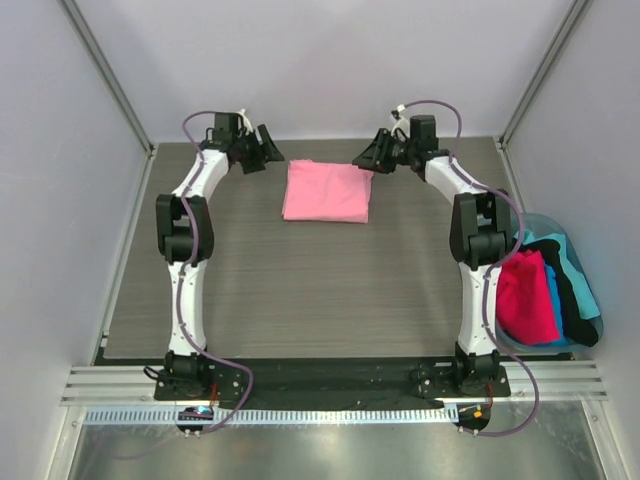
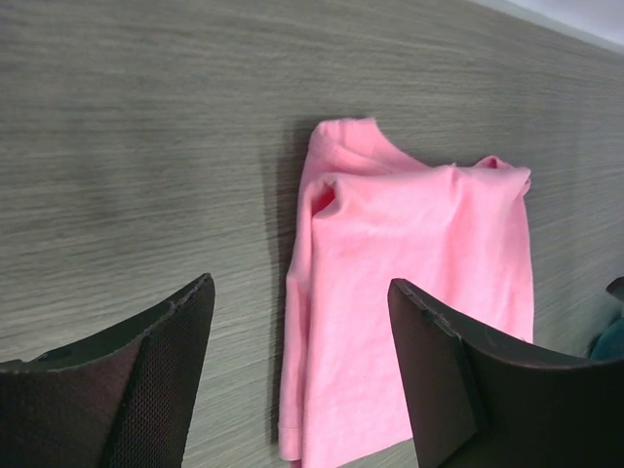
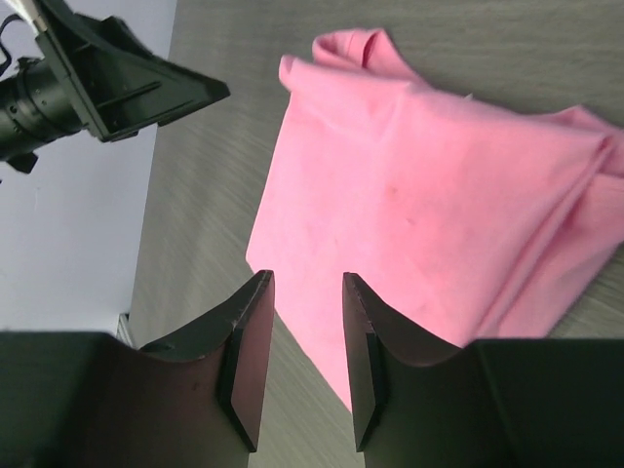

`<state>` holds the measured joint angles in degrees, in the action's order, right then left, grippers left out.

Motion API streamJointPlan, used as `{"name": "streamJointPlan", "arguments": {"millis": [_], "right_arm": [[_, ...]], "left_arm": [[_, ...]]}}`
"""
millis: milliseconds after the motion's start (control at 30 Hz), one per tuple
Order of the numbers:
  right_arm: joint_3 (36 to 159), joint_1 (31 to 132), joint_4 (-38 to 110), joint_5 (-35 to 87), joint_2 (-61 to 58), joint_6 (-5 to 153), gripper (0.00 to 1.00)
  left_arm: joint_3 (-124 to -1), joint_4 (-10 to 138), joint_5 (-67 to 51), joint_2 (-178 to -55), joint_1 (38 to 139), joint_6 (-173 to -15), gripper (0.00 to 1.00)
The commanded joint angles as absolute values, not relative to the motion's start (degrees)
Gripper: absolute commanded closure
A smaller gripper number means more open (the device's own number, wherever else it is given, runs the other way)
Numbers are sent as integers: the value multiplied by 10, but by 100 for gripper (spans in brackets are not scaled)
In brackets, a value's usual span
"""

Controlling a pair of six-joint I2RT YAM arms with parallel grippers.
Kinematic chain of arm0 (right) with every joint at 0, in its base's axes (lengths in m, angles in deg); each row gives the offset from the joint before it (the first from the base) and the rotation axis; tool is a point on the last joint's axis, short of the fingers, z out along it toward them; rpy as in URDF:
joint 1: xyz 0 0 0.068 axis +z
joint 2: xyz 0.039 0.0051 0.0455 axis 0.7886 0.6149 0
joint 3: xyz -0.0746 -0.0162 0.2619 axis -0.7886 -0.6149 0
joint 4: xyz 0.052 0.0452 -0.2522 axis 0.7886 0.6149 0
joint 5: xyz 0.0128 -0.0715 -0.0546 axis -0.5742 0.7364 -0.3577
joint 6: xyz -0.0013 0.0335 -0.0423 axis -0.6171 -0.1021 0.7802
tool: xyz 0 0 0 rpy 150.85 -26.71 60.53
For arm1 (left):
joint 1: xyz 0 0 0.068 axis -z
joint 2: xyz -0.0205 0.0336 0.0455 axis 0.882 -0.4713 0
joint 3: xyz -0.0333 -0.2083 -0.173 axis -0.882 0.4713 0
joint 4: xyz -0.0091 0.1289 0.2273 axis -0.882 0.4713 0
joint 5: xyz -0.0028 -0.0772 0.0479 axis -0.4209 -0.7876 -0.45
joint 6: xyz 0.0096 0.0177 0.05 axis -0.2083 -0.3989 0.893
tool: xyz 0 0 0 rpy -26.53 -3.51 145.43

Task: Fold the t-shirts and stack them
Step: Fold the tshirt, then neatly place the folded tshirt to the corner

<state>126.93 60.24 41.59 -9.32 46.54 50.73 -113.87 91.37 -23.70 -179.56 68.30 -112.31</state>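
A light pink t-shirt (image 1: 327,192) lies folded into a rough square at the far middle of the table. My left gripper (image 1: 268,152) hovers just off its far left corner, open and holding nothing. In the left wrist view the t-shirt (image 2: 419,263) shows beyond the wide-spread fingertips (image 2: 300,292). At the shirt's far right corner my right gripper (image 1: 362,158) is open too. In the right wrist view its gap (image 3: 306,283) is empty, over the edge of the t-shirt (image 3: 429,195). More t-shirts lie bunched at the right: hot pink (image 1: 525,295), black (image 1: 565,275) and teal (image 1: 592,300).
The bunched shirts lie in a light-blue tub (image 1: 545,222) off the table's right edge, beside the right arm. Grey walls and metal frame posts close in the back and sides. The left gripper (image 3: 146,88) shows in the right wrist view.
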Motion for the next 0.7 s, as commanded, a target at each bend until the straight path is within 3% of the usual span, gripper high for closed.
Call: {"name": "streamJointPlan", "arguments": {"millis": [0, 667], "right_arm": [[1261, 626, 411, -123, 485, 501, 60], [1217, 615, 431, -92, 526, 508, 62]], "left_arm": [[-1118, 907, -278, -1816, 684, -1142, 27], [-1116, 832, -410, -1917, 741, -1205, 32]]}}
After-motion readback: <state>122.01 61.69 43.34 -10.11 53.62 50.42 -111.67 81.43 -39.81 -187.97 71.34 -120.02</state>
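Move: The folded pink tshirt lies flat, its middle about 14 cm to the right of the left hand, 6 cm back and 8 cm below; its left edge is only some 3 cm to that hand's right. From the right hand the tshirt's middle is about 9 cm left, 3 cm back and 11 cm down, with its right edge roughly 2 cm to the hand's right. Nothing else stands near. The pink tshirt is approached from both sides by open fingers. The left hand sinks about 5 cm while easing back, then stays low and sweeps some 7 cm right over the left edge, rolling left side down and turning clockwise. The right hand drops about 10 cm onto or just above the right part, drawing back 3 cm and tipping down some 15 degrees. ##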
